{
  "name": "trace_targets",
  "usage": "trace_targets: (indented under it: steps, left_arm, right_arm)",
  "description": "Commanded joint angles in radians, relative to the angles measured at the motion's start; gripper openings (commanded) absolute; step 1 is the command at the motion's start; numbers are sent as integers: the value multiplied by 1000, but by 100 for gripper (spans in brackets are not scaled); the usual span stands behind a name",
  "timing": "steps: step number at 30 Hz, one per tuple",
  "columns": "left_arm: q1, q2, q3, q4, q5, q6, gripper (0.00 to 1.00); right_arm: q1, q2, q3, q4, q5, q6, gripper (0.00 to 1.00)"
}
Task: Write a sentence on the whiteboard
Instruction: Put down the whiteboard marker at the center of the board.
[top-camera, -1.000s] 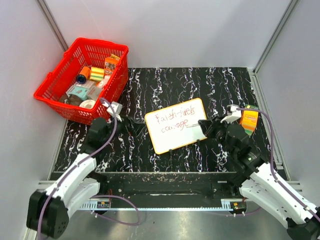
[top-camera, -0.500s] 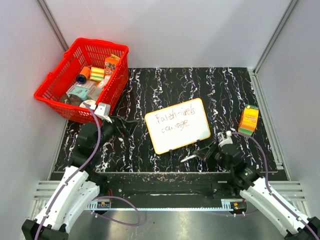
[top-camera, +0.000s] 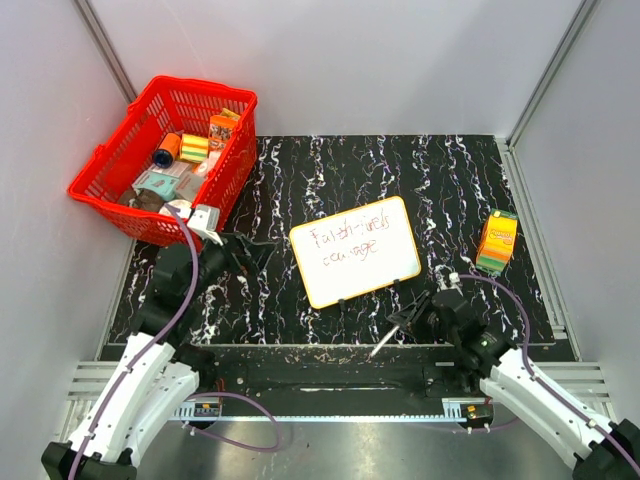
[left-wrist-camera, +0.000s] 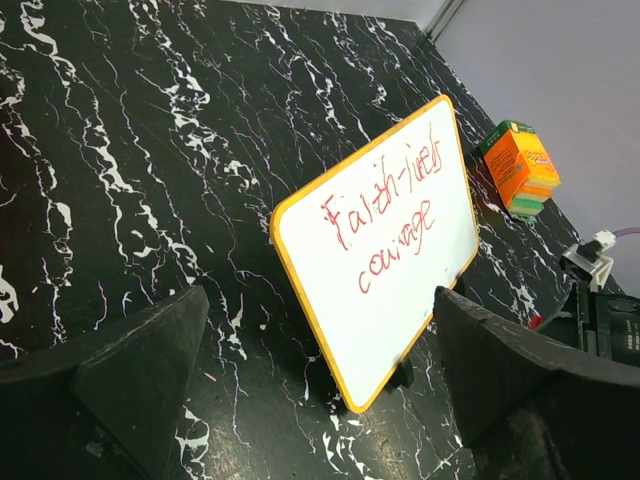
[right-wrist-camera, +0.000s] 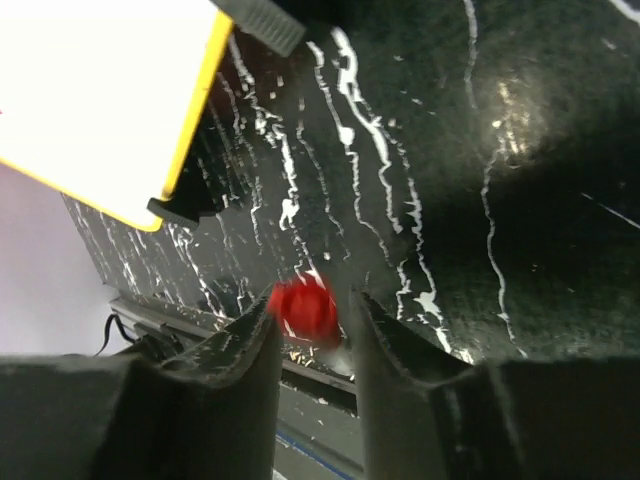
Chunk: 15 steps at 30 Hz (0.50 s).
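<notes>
The whiteboard (top-camera: 355, 268) (left-wrist-camera: 400, 300) (right-wrist-camera: 90, 90) stands propped on small black feet mid-table, white with an orange-yellow rim. The sentence (top-camera: 350, 243) (left-wrist-camera: 385, 225) is two lines of red handwriting on it. My right gripper (top-camera: 408, 322) (right-wrist-camera: 313, 300) hovers low near the table's front edge, right of the board's near corner. Its jaws are slightly apart around the blurred red end of a marker (top-camera: 383, 342) (right-wrist-camera: 305, 308), with a gap at the right finger. My left gripper (top-camera: 262, 255) (left-wrist-camera: 320, 300) is wide open and empty, left of the board and facing it.
A red basket (top-camera: 100, 165) of several small items sits at the back left. An orange-and-green box (top-camera: 497, 240) (left-wrist-camera: 520, 165) stands at the right. The table's front edge and a metal rail (top-camera: 330, 385) lie just below the marker.
My right gripper pulled back from the board toward the front edge with the marker, and its jaws have begun to part. The left arm drew back slightly, still open.
</notes>
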Motion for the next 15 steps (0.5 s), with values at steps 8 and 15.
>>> trace_targets:
  steps: [8,15]
  left_arm:
    - [-3,70,52,63,66,-36,99]
    - [-3,124,64,70,86,-42,99]
  right_arm:
    - [-5,56,109,-8,40,-27,100]
    - [-3,58,166,-7,34,-90,100]
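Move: The right hand, low over the table in front of the board, still has the marker by its red cap; the marker's middle lies about 4 cm back and 4 cm left of this hand, 1 cm lower. The whiteboard's middle is about 15 cm ahead, 12 cm left and a few centimetres higher; the orange box stands some 16 cm ahead and 21 cm right. From the left hand, the marker is roughly 16 cm back, 27 cm right and 20 cm below. The right hand sinks about another 1 cm to the table in front of the whiteboard while its fingers, already starting to part, spread fully open and let go of the marker's cap, then it backs off upward by some 3.5 cm, drifting a little forward, with the wrist all but still. Meanwhile the empty left hand, wide open, eases about 2 cm down and 1 cm to the right, its fingertips tipping slightly downward. ##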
